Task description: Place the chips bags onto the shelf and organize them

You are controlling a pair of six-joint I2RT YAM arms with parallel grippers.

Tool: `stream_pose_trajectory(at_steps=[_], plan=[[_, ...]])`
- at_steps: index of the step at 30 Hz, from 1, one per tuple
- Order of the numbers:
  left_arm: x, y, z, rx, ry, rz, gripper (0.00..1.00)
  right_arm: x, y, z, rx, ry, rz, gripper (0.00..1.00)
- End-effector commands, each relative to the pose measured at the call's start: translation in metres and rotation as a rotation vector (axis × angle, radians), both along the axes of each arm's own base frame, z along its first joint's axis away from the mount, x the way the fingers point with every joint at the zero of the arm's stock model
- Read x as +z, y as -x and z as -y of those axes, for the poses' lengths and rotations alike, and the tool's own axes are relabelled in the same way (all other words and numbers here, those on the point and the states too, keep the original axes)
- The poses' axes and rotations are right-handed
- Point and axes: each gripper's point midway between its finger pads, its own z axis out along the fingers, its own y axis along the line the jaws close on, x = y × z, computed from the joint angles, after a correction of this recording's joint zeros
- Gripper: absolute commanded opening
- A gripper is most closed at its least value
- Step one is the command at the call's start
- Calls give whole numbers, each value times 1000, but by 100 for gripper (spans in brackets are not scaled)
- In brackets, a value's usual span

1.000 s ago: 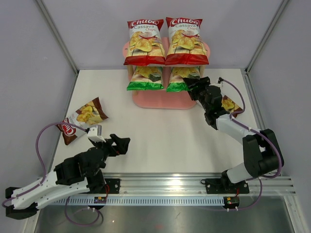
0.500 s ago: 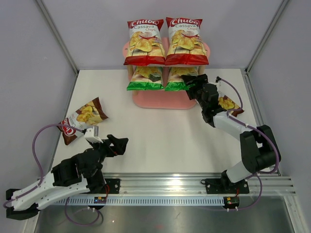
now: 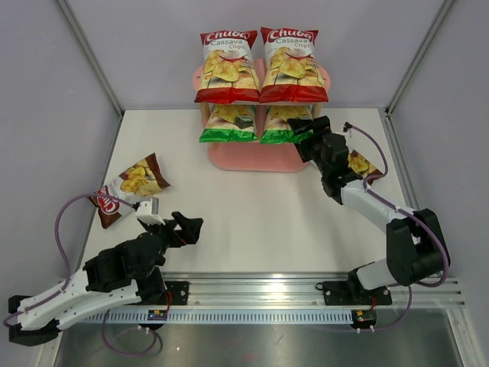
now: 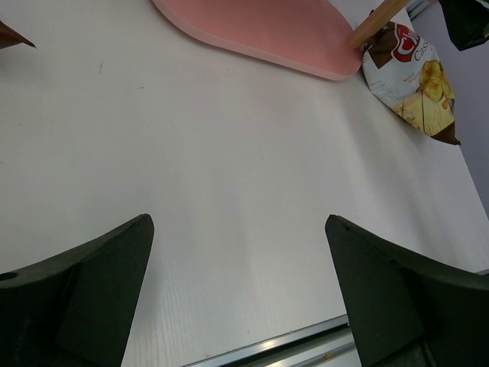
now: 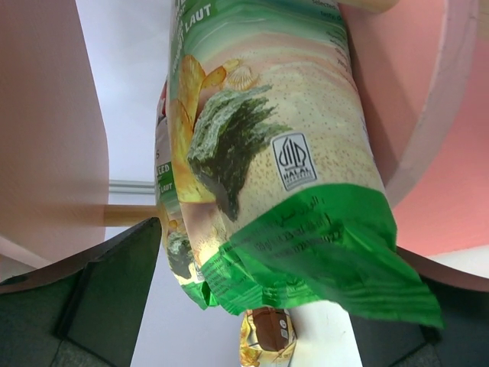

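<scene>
The pink shelf (image 3: 263,159) stands at the back middle. Two red chips bags (image 3: 227,67) (image 3: 294,65) sit on its top tier, and two green ones (image 3: 228,124) (image 3: 281,125) on the middle tier. One brown bag (image 3: 130,187) lies on the table at the left. Another brown bag (image 3: 362,164) lies at the right, partly behind the right arm. My right gripper (image 3: 306,131) is open at the right green bag (image 5: 283,176), whose lower edge hangs between its spread jaws (image 5: 290,252). My left gripper (image 3: 191,225) (image 4: 237,222) is open over bare table.
White walls enclose the white table (image 3: 260,214) on three sides. A metal rail (image 3: 306,287) runs along the near edge. In the left wrist view the shelf's bottom board (image 4: 260,30) and the right brown bag (image 4: 412,84) lie ahead.
My right gripper's jaws have spread wide around the green bag's edge, and the wrist has shifted slightly away from the shelf. The left arm has hardly moved.
</scene>
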Motion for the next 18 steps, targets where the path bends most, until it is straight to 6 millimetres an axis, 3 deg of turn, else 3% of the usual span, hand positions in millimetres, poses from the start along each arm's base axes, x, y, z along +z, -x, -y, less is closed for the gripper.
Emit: stream_pose_trajectory(at_steps=[1, 6, 12, 17, 18], plan=[[18, -5, -3, 45, 24, 14, 99, 7, 10, 9, -31, 29, 12, 99], [10, -8, 2, 57, -41, -23, 99, -1, 19, 15, -36, 56, -6, 99], [15, -15, 1, 97, -131, -36, 99, -2, 38, 27, -45, 121, -3, 99], [17, -29, 9, 89, -234, -48, 99, 1, 71, 44, -33, 271, 18, 99], [17, -34, 13, 82, -238, -56, 99, 13, 83, 48, -31, 284, 52, 99]])
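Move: The second green bag, already let go on the middle shelf, has its middle about 7 cm ahead of the right hand, 5 cm left and 3 cm above; the other green bag stands level with it, some 21 cm farther left. The right brown bag lies on the table roughly 22 cm right of this hand, 4 cm ahead and 23 cm below. From the left hand, the left brown bag lies about 22 cm ahead, 26 cm left and 17 cm lower. The green bag's hem slips out from between the right hand's fingers, already wide open, as that hand draws back from the shelf about 6 cm and some 3 cm right, gathering speed, its left side rolling down roughly 10 degrees. The open, empty left hand edges forward 2 cm above the table, rolling its left side up about 15 degrees. ##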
